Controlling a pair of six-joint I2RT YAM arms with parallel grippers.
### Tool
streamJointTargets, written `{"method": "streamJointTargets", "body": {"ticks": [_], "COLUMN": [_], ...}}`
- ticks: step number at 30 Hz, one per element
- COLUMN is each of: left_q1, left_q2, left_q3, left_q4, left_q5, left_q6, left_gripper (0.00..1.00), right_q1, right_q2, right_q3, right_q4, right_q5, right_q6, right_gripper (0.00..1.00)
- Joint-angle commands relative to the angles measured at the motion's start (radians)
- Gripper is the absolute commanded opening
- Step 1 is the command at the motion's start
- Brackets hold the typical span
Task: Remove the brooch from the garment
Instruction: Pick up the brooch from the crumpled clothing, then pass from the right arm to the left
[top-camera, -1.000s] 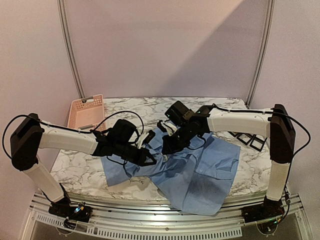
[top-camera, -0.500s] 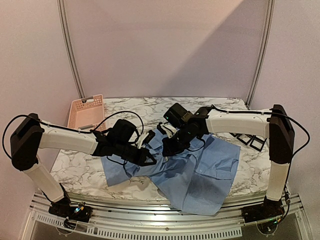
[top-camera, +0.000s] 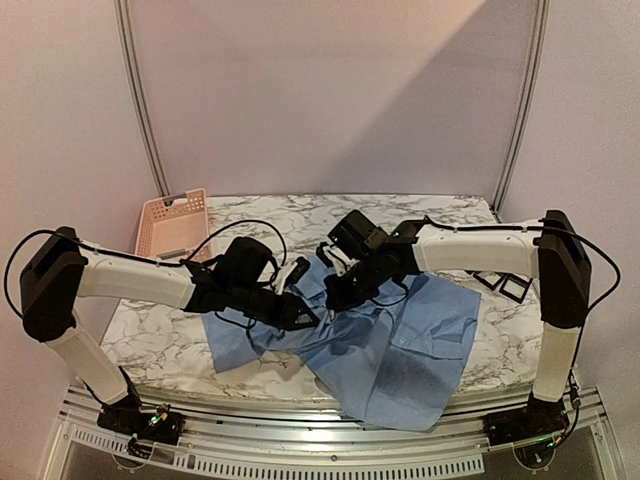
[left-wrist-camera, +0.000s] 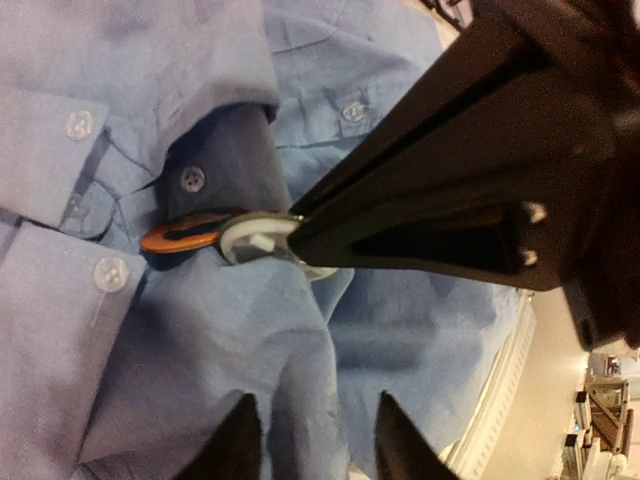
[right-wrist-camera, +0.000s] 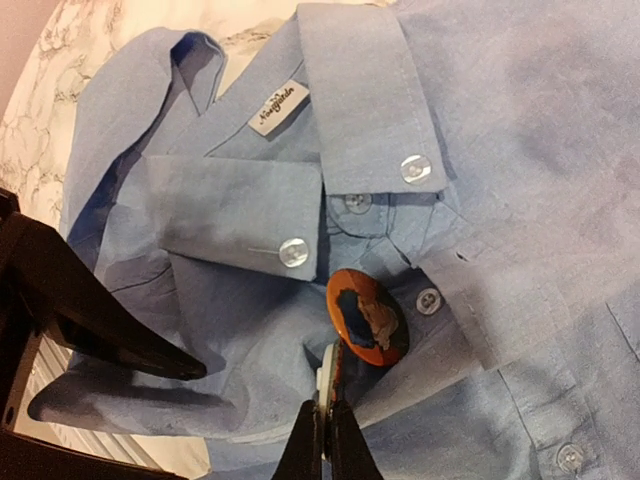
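The garment (top-camera: 405, 345), a light blue shirt, lies crumpled on the marble table (top-camera: 160, 340). Near its collar (right-wrist-camera: 350, 95) sits the brooch (right-wrist-camera: 368, 318), a round orange disc with a dark blue and tan picture. My right gripper (right-wrist-camera: 326, 432) is shut on the brooch's lower edge, pinching a thin white back piece (right-wrist-camera: 326, 375) edge-on. In the left wrist view the same brooch (left-wrist-camera: 185, 236) and white piece (left-wrist-camera: 258, 240) sit at the tip of the black right fingers (left-wrist-camera: 440, 215). My left gripper (left-wrist-camera: 318, 440) is open just above the cloth, a fold running between its fingertips, beside the brooch.
A pink plastic basket (top-camera: 172, 222) stands at the table's back left. Black flat pieces (top-camera: 500, 282) lie at the right edge. The shirt hangs over the front edge of the table. Both arms meet close together over the shirt's collar.
My left gripper has opened and let go of the cloth. The right gripper has closed tighter on the brooch, and its arm has shifted slightly left and down.
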Motion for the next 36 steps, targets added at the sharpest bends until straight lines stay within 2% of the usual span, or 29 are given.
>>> {"method": "streamJointTargets", "body": {"ticks": [1,6,12,20,27,36], "left_q1": [0.001,0.059,0.162,0.224,0.230,0.228], "left_q2": [-0.062,-0.130,-0.167,-0.025,0.050,0.116], "left_q3": [0.019,0.053,0.154,0.368,0.358,0.334], "left_q4": [0.008,-0.113,-0.272,-0.494,-0.408,-0.365], "left_q5": [-0.018,-0.025,0.051,0.166,0.253,0.326], "left_q6": [-0.018,0.019,0.119,0.320,0.330,0.351], "left_gripper": [0.52,0.73,0.83,0.86,0.86,0.86], "right_q1": [0.005,0.006,0.005,0.000,-0.061,-0.127], "right_q2": [-0.094,-0.178,-0.216,-0.213,-0.212,-0.217], "right_q3": [-0.111,-0.245,-0.351,-0.473,-0.572,-0.613], "right_q4": [0.224,0.444,0.690,0.998,1.221,1.271], "right_q5": [0.068,0.089,0.091,0.054,-0.137,-0.375], "right_q6": [0.051,0.046,0.010,0.021,0.099,0.139], "right_gripper": [0.00,0.00,0.00,0.00,0.00,0.00]}}
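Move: The right hand already pinches the rim of the white-backed brooch, about 1 cm below and to the left of its hand point. From the left hand this brooch lies roughly 4 cm to the right, 2 cm farther out and about 1 cm higher. The orange brooch lies some 3 cm ahead, 1 cm right and 2 cm below the right hand; the buttoned collar flap is roughly 8 cm ahead, 4 cm left and 3 cm below it. Still pinching the brooch rim, the right hand lifts it about 7 cm with the shirt hanging from it, edging forward and rolling some 40 degrees until its fingers point left, nearly level. The left hand, already opening, spreads wide, arcs up and forward away from the shirt, then sinks again beside the held brooch, fingers astride the raised cloth. ##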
